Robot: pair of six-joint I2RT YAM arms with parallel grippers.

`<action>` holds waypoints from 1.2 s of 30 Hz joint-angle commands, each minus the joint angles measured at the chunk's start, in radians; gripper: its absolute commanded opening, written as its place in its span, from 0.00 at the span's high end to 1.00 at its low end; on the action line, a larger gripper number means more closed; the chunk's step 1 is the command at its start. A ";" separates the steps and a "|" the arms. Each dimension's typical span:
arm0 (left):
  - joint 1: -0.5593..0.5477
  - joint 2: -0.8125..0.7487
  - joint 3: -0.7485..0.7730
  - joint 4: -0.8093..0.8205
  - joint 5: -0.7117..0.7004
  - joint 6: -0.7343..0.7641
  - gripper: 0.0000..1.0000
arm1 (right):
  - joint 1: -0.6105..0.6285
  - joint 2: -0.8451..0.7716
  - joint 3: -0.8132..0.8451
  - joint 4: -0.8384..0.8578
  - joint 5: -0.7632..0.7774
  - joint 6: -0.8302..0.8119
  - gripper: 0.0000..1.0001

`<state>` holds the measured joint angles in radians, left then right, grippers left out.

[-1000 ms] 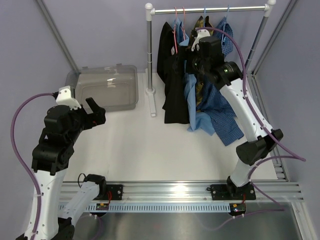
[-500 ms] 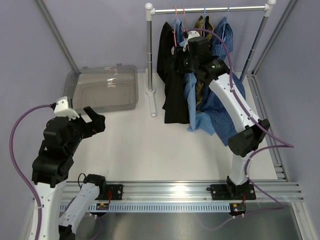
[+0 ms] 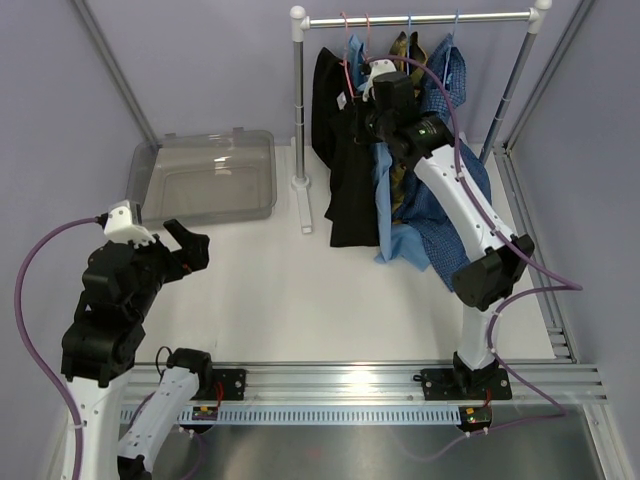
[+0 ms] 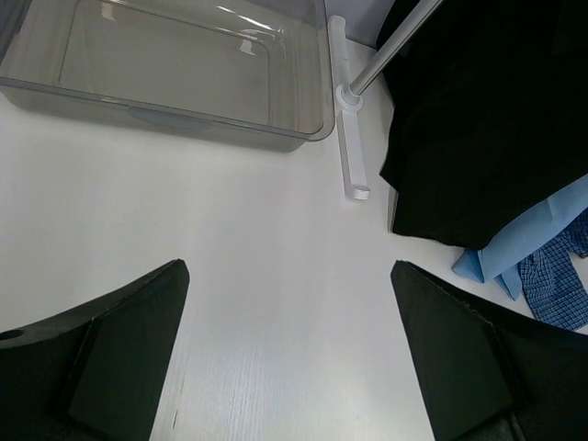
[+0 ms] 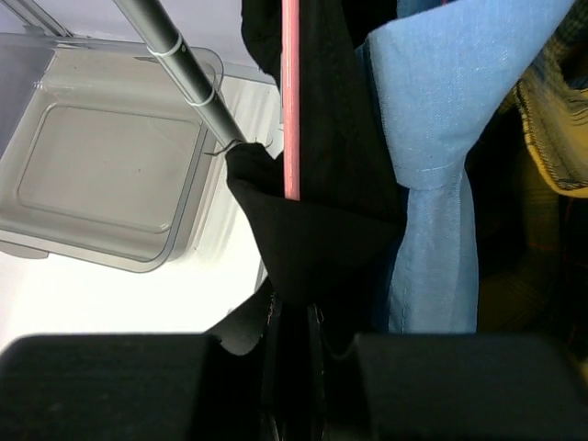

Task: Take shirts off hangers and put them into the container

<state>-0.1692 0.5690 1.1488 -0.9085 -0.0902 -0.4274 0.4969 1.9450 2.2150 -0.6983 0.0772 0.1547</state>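
Several shirts hang on hangers from the rail (image 3: 420,18): a black shirt (image 3: 345,190) at the left, then a light blue shirt (image 3: 385,195), a yellow plaid one (image 3: 402,46) and a dark blue check one (image 3: 445,240). My right gripper (image 3: 362,105) is up at the black shirt's shoulder. In the right wrist view its fingers (image 5: 294,322) are shut on a fold of the black shirt (image 5: 322,230), just under the pink hanger (image 5: 290,92). The grey container (image 3: 205,175) sits at the far left. My left gripper (image 3: 185,245) hovers open over the table in front of it, holding nothing.
The rack's left post (image 3: 298,100) and its white foot (image 4: 349,138) stand between the container (image 4: 165,73) and the shirts. Shirt tails drape onto the table at the right. Purple walls and slanted frame bars close in both sides.
My right gripper moved left along the rack to the black shirt and closed on its fabric. My left arm drew back slightly toward the near edge, still open.
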 commanded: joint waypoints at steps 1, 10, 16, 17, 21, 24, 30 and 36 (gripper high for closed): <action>-0.004 -0.008 -0.004 0.025 0.015 -0.004 0.01 | 0.014 -0.113 0.045 0.097 -0.002 -0.076 1.00; -0.004 0.020 0.022 0.028 0.030 0.009 0.01 | 0.015 -0.320 -0.098 0.140 -0.056 -0.141 1.00; -0.004 0.058 0.052 0.028 0.058 0.029 0.01 | 0.015 -0.451 -0.251 0.096 -0.118 -0.149 1.00; -0.004 0.075 0.064 0.026 0.073 0.032 0.01 | 0.015 -0.487 -0.293 0.073 -0.143 -0.149 1.00; -0.004 0.124 0.104 0.030 0.136 0.045 0.01 | 0.015 -0.604 -0.398 0.010 -0.239 -0.191 1.00; -0.004 0.166 0.143 0.029 0.155 0.061 0.01 | 0.015 -0.724 -0.445 -0.015 -0.316 -0.234 1.00; -0.004 0.227 0.236 0.031 0.148 0.085 0.01 | 0.014 -0.831 -0.260 -0.116 -0.528 -0.296 1.00; -0.004 0.287 0.363 0.030 0.182 0.093 0.01 | 0.015 -0.814 -0.150 -0.078 -0.752 -0.230 1.00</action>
<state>-0.1692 0.8440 1.4361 -0.9165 0.0364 -0.3611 0.4995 1.1252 2.0193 -0.8501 -0.4885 -0.0887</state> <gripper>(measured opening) 0.988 0.164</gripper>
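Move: Pinched in the right fingers, the black shirt on its pink hanger has its middle about 4 cm ahead and 12 below that hand. The rail is some 9 cm ahead and 20 above; the light blue shirt hangs level, about 5 cm right, and the rack's left post 8 ahead and 13 left. The container lies about 38 cm left, 3 ahead and 28 below. From the open left hand the black shirt is about 33 cm ahead, 33 right and 10 below. Keeping its pinch on the black shirt and pink hanger, the right hand lifts and draws them back off the rail, dips slightly midway, then climbs again: some 30 cm back, 20 up and 7 right in all. The wrist tips its fingers upward and swings about 35 degrees counter-clockwise. Meanwhile the empty, wide-open left hand rises and eases forward and rightward towards the shirt, about 7 cm. ##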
